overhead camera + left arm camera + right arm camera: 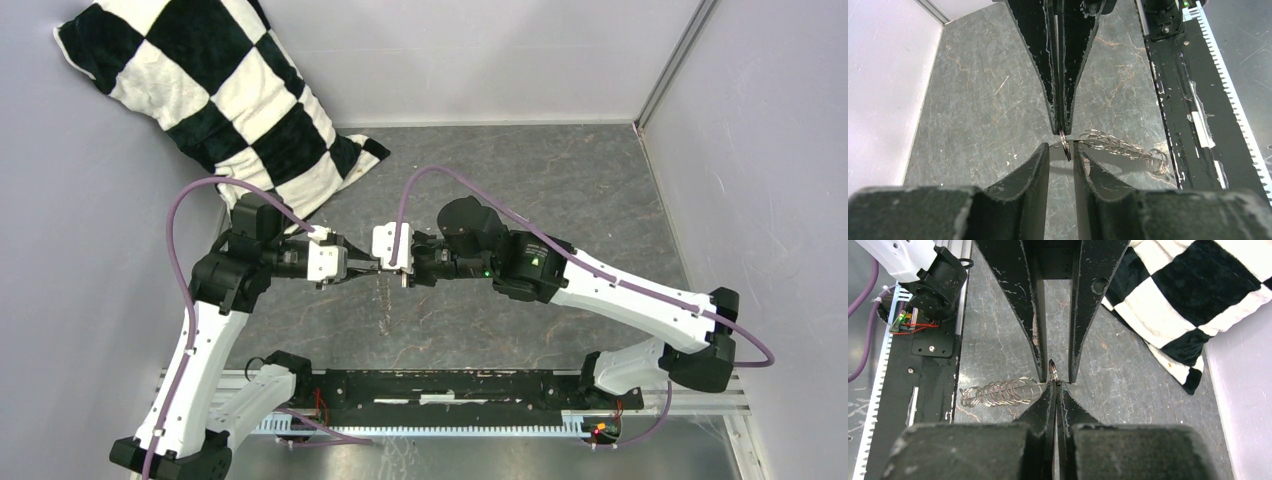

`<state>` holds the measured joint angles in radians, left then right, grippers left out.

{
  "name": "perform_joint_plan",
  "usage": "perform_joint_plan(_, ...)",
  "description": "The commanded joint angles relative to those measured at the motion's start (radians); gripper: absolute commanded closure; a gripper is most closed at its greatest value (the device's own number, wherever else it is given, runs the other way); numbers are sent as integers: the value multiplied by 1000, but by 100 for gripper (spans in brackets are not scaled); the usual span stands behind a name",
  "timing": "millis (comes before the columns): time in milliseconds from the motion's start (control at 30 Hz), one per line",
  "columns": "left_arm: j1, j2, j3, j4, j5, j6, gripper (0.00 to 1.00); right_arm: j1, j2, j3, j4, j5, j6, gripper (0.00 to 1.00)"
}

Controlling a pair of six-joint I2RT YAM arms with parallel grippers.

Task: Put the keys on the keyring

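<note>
My two grippers meet tip to tip above the middle of the table. My right gripper [1055, 385] is shut on the keyring [1052, 369], a thin silvery ring seen edge-on that sticks out past its tips. A string of small silvery rings [1003, 391] trails sideways from the keyring [1064, 142]. My left gripper [1063, 149] stands open, one finger on each side of the ring with a narrow gap to each. In the top view the left gripper [362, 266] faces the right gripper [400, 270]. The keys are out of view.
A black-and-white checkered pillow [215, 100] lies at the back left, close to the left arm. A black rail [450, 385] runs along the near table edge between the arm bases. Grey walls close in the left, the back and the right [760, 150].
</note>
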<state>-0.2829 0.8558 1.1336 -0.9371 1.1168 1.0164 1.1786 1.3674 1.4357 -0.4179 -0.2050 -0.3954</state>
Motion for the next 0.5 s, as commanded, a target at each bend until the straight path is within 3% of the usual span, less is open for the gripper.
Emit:
perform_joint_plan(0,-2,-7,41,32,-1,18,70,7,9,57,-5,-8,-20,99)
perform_joint_plan(167,-3,-28,38,35,0,19,74,9,11,61,-13,-7,-24,99)
perform_joint_plan(467,-3,-28,24,35,4,34,98,13,28,105,-34,0,-24,99)
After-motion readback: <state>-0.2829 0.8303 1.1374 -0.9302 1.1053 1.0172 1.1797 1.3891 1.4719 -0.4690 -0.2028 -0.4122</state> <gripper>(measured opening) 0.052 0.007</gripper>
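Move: Just off the left fingertips, about 2 cm to the right of that hand and level with it, stands the small wire ring that the right fingers already pinch. From the right hand the ring lies about 1 cm to the left, at the same height. Under the ring and towards the robot, the grey keyring plate sits roughly 3 cm back, 1 cm right and 4 cm below the left hand; the bunch of thin rings on it is some 7 cm back, 1 cm right and 4 cm below. Closing from about a third open to nearly shut, the left fingers pinch the free end of the small wire ring, tip to tip with the right hand. The left hand otherwise stays nearly in place, creeping up about half a centimetre, while the right keeps its shut grip and hardly shifts. ##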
